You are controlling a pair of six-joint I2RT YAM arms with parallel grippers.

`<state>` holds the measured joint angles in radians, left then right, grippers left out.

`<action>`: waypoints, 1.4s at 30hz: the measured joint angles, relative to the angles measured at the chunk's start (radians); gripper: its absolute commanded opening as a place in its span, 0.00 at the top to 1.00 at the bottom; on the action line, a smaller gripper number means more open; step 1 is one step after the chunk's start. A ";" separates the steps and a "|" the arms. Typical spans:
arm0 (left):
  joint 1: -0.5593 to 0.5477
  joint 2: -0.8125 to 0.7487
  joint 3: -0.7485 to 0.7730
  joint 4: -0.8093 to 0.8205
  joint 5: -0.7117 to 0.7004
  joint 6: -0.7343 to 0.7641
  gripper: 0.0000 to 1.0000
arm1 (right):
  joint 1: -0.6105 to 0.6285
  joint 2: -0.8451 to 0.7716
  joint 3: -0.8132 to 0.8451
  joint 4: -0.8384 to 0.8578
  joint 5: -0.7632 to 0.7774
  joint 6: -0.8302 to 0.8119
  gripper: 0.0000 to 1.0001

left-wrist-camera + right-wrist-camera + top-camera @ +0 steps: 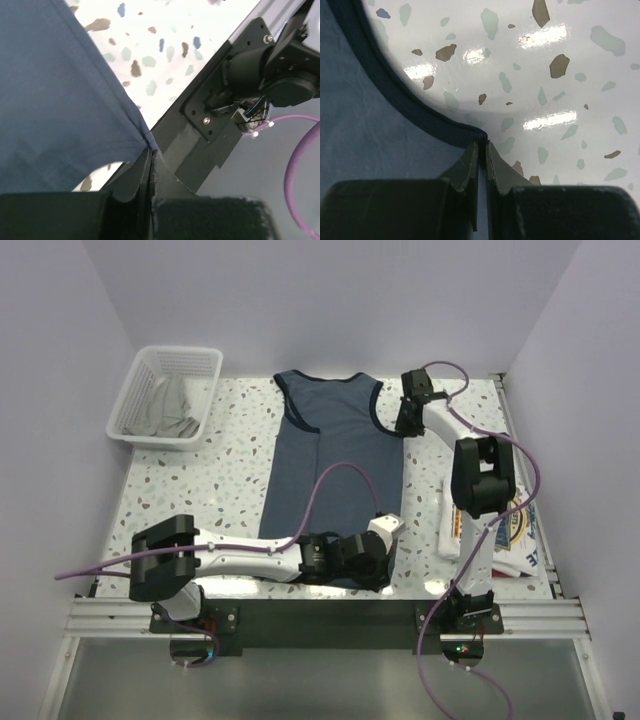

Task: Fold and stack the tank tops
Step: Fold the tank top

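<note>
The slate-blue tank top [335, 460] lies mid-table with its left side already folded in to the middle, neck toward the far side. My left gripper [383, 570] is at its near right hem corner; the left wrist view shows the gripper [151, 150] shut on that corner of blue cloth [50, 100], which lifts slightly off the table. My right gripper [403, 428] is at the top's right armhole, and in the right wrist view the gripper [482, 145] is shut on the navy trim [395, 95]. A folded white tank top [515, 535] with a blue-orange print lies at the right edge, partly hidden by the right arm.
A white mesh basket [125, 405] holding grey cloth [172, 405] stands at the far left corner. The table's black front rail [200, 135] and the right arm's base [280, 75] lie just beyond the hem corner. Purple cables loop over both arms.
</note>
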<state>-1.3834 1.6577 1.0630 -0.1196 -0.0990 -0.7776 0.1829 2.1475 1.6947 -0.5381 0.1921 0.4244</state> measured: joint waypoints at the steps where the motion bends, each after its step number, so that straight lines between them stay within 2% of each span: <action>1: 0.000 -0.013 -0.013 0.001 -0.007 -0.006 1.00 | 0.000 -0.010 -0.003 0.000 0.000 0.004 1.00; 13: 0.023 -0.253 -0.229 -0.036 -0.149 -0.139 1.00 | 0.043 -0.055 0.014 0.029 -0.054 0.072 1.00; 25: 0.029 -0.408 -0.396 -0.143 -0.232 -0.280 1.00 | 0.199 0.107 0.211 0.054 -0.065 0.132 1.00; 42: 0.029 -0.458 -0.474 -0.261 -0.275 -0.372 1.00 | 0.285 0.223 0.357 0.061 -0.083 0.164 1.00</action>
<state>-1.3548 1.1995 0.5888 -0.3809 -0.3744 -1.1496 0.4675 2.3707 2.0521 -0.4774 0.1093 0.5884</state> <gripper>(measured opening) 0.016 0.078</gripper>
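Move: Both hands already hold the tank top's right edge, the right hand at the armhole corner, the left at the hem. The folded-in left side's armhole corner lies about 24 cm left of the right hand, 2 cm ahead and 3 cm lower; the near shoulder strap is some 15 cm ahead and 11 cm left. From the left hand, that folded side's hem corner is about 20 cm left, 2 cm ahead, 8 cm down; the shirt stack sits roughly 18 cm ahead and 27 cm right. Both hands sweep left together with their fingers kept shut on the cloth, carrying the tank top's right edge over its middle towards the folded-in left side; the right hand goes about 20 cm in a shallow arc, rising some 5 cm, dipping and lifting slightly again, and works a little forward with a slight wrist tilt. The left hand brings the hem about 17 cm across, level at first and then sinking some 5 cm towards the table, its wrist turning roughly 30 degrees counter-clockwise. ##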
